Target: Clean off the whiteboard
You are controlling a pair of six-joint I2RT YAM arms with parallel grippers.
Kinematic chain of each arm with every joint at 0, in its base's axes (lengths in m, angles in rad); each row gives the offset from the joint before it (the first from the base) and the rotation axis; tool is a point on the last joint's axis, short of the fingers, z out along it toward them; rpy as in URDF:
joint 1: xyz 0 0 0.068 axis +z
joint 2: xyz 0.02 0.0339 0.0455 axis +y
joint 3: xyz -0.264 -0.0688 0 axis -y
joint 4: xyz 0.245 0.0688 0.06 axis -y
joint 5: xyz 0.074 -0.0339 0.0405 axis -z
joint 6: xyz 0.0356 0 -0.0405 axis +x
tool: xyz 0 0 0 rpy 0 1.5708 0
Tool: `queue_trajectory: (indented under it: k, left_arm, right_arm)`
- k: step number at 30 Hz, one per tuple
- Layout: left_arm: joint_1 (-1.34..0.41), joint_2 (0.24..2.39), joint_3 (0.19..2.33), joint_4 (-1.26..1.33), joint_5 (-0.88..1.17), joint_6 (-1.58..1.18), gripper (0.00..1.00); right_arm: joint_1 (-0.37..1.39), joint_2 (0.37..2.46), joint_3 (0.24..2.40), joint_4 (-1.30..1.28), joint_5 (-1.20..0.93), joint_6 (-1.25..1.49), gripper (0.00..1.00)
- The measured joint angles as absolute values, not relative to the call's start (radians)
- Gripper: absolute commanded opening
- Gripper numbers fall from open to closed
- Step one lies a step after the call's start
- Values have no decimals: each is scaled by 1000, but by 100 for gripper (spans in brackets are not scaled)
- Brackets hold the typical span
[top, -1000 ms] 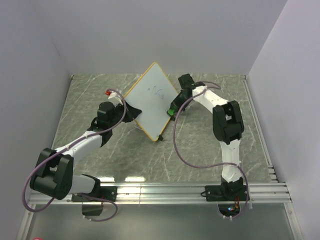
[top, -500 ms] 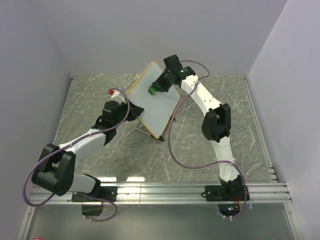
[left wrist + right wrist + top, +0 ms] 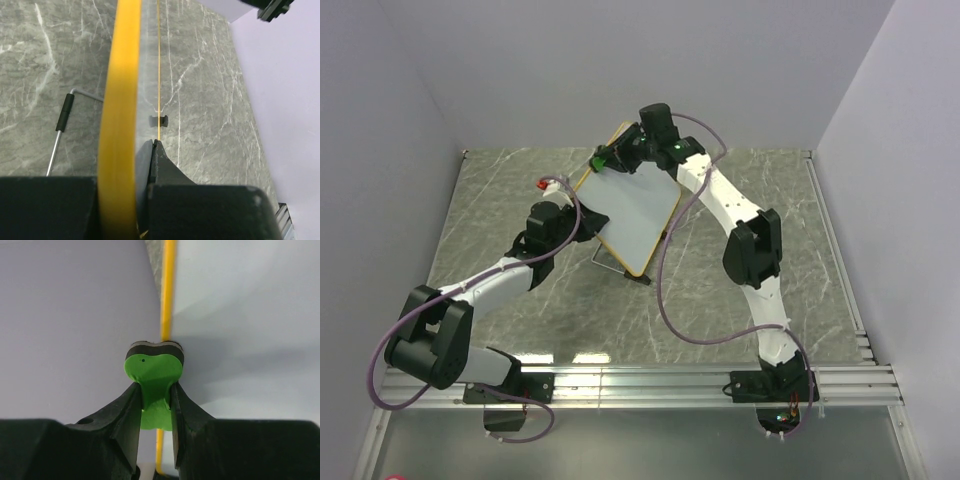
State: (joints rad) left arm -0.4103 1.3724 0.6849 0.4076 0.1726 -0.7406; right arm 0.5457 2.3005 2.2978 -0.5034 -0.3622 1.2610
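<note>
The whiteboard (image 3: 638, 212), white with an orange-tan frame, is held tilted above the table. No marks show on its face. My left gripper (image 3: 582, 226) is shut on its left edge; in the left wrist view the frame (image 3: 120, 100) runs edge-on between the jaws of that gripper (image 3: 136, 150), and one finger (image 3: 161, 162) presses the board. My right gripper (image 3: 616, 157) is shut on a small green eraser (image 3: 603, 160) at the board's upper left edge. In the right wrist view the eraser (image 3: 152, 371) sits in the gripper (image 3: 153, 388) over the frame (image 3: 168, 290).
A small red part (image 3: 539, 185) sits on the left arm, near its gripper, left of the board. A thin metal rod with a black sleeve (image 3: 63, 120) lies under the board, near a black clip (image 3: 160, 120). Grey walls close in three sides; a metal rail (image 3: 650, 385) runs along the near edge.
My right gripper carried the eraser from the board's right edge across its face to the upper left edge. The blue scribbles no longer show. The board has tilted and turned slightly.
</note>
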Motion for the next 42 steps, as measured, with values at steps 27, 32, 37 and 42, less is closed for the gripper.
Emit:
queue_trajectory:
  k: [27,32,37,42]
  left_arm:
    - [-440,1369,688,410,140,-719,0]
    - [-448,1364,694,402,131,-702,0]
    - [-466,1333,722,332,126,-654,0]
    - [-485,1285,762,227,131,-579,0]
  right_arm:
    - [344,2281,1967,-633,-273,1012,0]
    - [343,2254,1917,-616,-260,999,0]
    - [345,2193,1816,-606,-252,996,0]
    - [355,2136,1752,-606,-244,992,0]
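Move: The right gripper holds the green eraser up at the whiteboard's far-left edge. From it, the board's middle lies about 8 cm to the right, 5 cm back and 9 cm lower; the black clip on the board's right edge is some 18 cm to the right, 7 back and 20 below. The left gripper, pinching the near-left edge, is about 11 cm back, 1 right and 8 below; from it the board's middle is 6 cm ahead, 7 right and slightly lower. Sweep the right gripper and its gripped eraser down the slanted whiteboard towards the right edge, about 16 cm right and as much down, bowing some 4 cm forward first and then easing back, tipping the fingers further downward. Keep the left gripper's pinch on the board's edge nearly still, then lift it about 2.5 cm, drawing slightly back and right. ##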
